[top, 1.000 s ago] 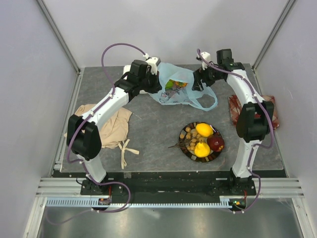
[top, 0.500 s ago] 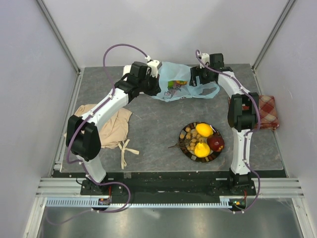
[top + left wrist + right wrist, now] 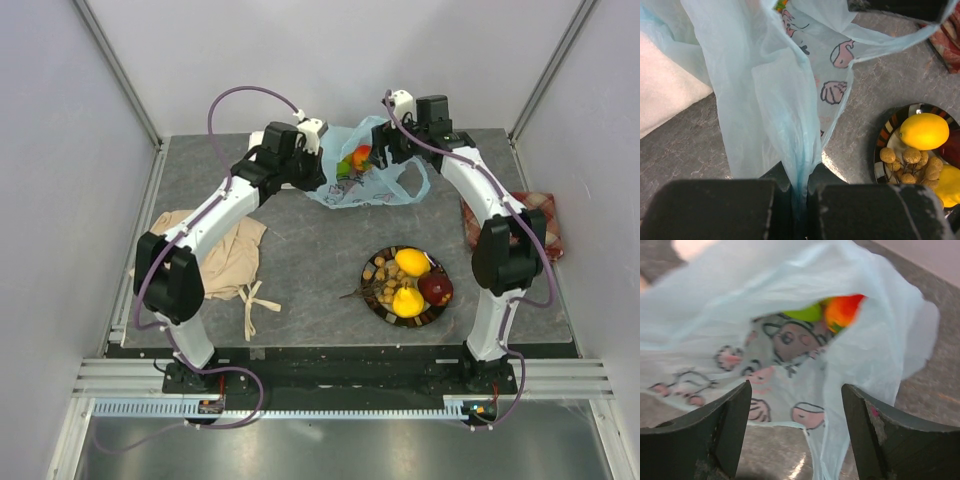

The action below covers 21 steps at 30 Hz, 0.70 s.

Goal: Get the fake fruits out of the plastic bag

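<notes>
The light-blue plastic bag (image 3: 375, 182) lies at the back of the table, its mouth lifted. My left gripper (image 3: 312, 166) is shut on a bunched edge of the plastic bag (image 3: 790, 125), the film pinched between its fingers (image 3: 832, 200). My right gripper (image 3: 385, 150) hovers open at the bag's mouth (image 3: 805, 365), with loose film between its fingers (image 3: 727, 425) but no grip. Inside the bag, a green fruit (image 3: 809, 313) and an orange-red fruit (image 3: 842, 310) show. Two yellow fruits (image 3: 410, 262), a red apple (image 3: 436, 290) and a berry cluster (image 3: 383, 280) rest on the patterned plate (image 3: 374, 304).
A beige cloth (image 3: 220, 255) lies at the left beside the left arm. A red checked cloth (image 3: 545, 225) sits at the right edge behind the right arm. A white cloth (image 3: 665, 95) lies just left of the bag. The plate (image 3: 880, 145) sits near the front.
My right gripper has swung left from the bag's right handle to its mouth. The bag's mouth has come up and the green and orange-red fruits now show more plainly.
</notes>
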Each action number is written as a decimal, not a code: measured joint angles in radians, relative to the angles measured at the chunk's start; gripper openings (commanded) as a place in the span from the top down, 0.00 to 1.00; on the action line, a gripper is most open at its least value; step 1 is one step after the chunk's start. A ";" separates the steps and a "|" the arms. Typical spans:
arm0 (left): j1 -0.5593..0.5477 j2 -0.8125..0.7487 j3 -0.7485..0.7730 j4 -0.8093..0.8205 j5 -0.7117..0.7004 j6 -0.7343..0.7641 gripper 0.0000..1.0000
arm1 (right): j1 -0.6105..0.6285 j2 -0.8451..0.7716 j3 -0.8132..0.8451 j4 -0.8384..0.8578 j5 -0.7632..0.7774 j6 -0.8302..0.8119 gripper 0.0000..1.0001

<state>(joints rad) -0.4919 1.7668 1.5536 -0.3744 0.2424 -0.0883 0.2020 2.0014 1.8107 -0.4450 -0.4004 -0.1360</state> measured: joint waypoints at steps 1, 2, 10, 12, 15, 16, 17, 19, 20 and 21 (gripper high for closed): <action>0.000 0.003 0.006 0.000 0.000 0.000 0.98 | 0.016 -0.037 -0.019 0.006 -0.017 0.000 0.22; 0.000 0.006 0.011 0.002 0.000 0.000 0.98 | 0.029 -0.054 -0.025 0.009 -0.026 0.000 0.28; 0.000 0.007 0.035 0.002 -0.002 -0.028 0.98 | 0.063 -0.041 -0.028 0.008 -0.012 0.016 0.33; 0.002 0.007 0.039 0.002 -0.002 -0.042 0.98 | 0.051 -0.040 -0.028 0.000 -0.016 0.005 0.40; 0.003 0.007 0.047 0.002 -0.003 -0.064 0.98 | 0.041 -0.038 -0.028 0.003 -0.042 -0.006 0.44; 0.004 0.007 0.052 0.002 -0.003 -0.071 0.98 | 0.040 -0.031 -0.027 0.003 -0.051 -0.003 0.43; 0.004 0.007 0.060 0.002 -0.002 -0.076 0.98 | 0.042 -0.018 -0.013 -0.008 -0.060 -0.003 0.41; 0.004 0.007 0.077 0.003 -0.003 -0.083 0.98 | 0.050 0.058 0.061 -0.027 -0.075 -0.003 0.39; 0.004 0.007 0.085 0.003 -0.002 -0.086 0.98 | 0.053 0.071 0.069 -0.025 -0.076 -0.004 0.37; 0.004 0.007 0.091 0.005 -0.002 -0.087 0.99 | 0.059 0.108 0.085 -0.027 -0.076 -0.005 0.34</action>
<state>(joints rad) -0.4881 1.7741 1.6447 -0.3695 0.2401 -0.1753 0.2607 2.1090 1.8961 -0.4717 -0.4763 -0.1413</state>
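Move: The orange-red fruit in the bag lies about 5 cm left of the open right hand, some 2 cm ahead and 10 cm below; the green fruit is roughly 8 cm left of that hand and 1 cm back, at the same depth. The bag's loose handle loop stands about 7 cm right of the hand and 5 cm back. From the left hand, already pinching the bag's rim, the orange-red fruit is some 8 cm ahead, 10 cm right and 12 cm below. The right hand first swings about 4 cm left with a small rise and a draw back, then dips roughly 5 cm from that high point and eases forward, going in under the bag's upper film towards the orange-red fruit while its fingers close part way; no grip on a fruit can be seen yet. The left hand keeps its pinch on the rim and hoists it about 4 cm, mostly late on, with a slight forward drift and a small tilt. ##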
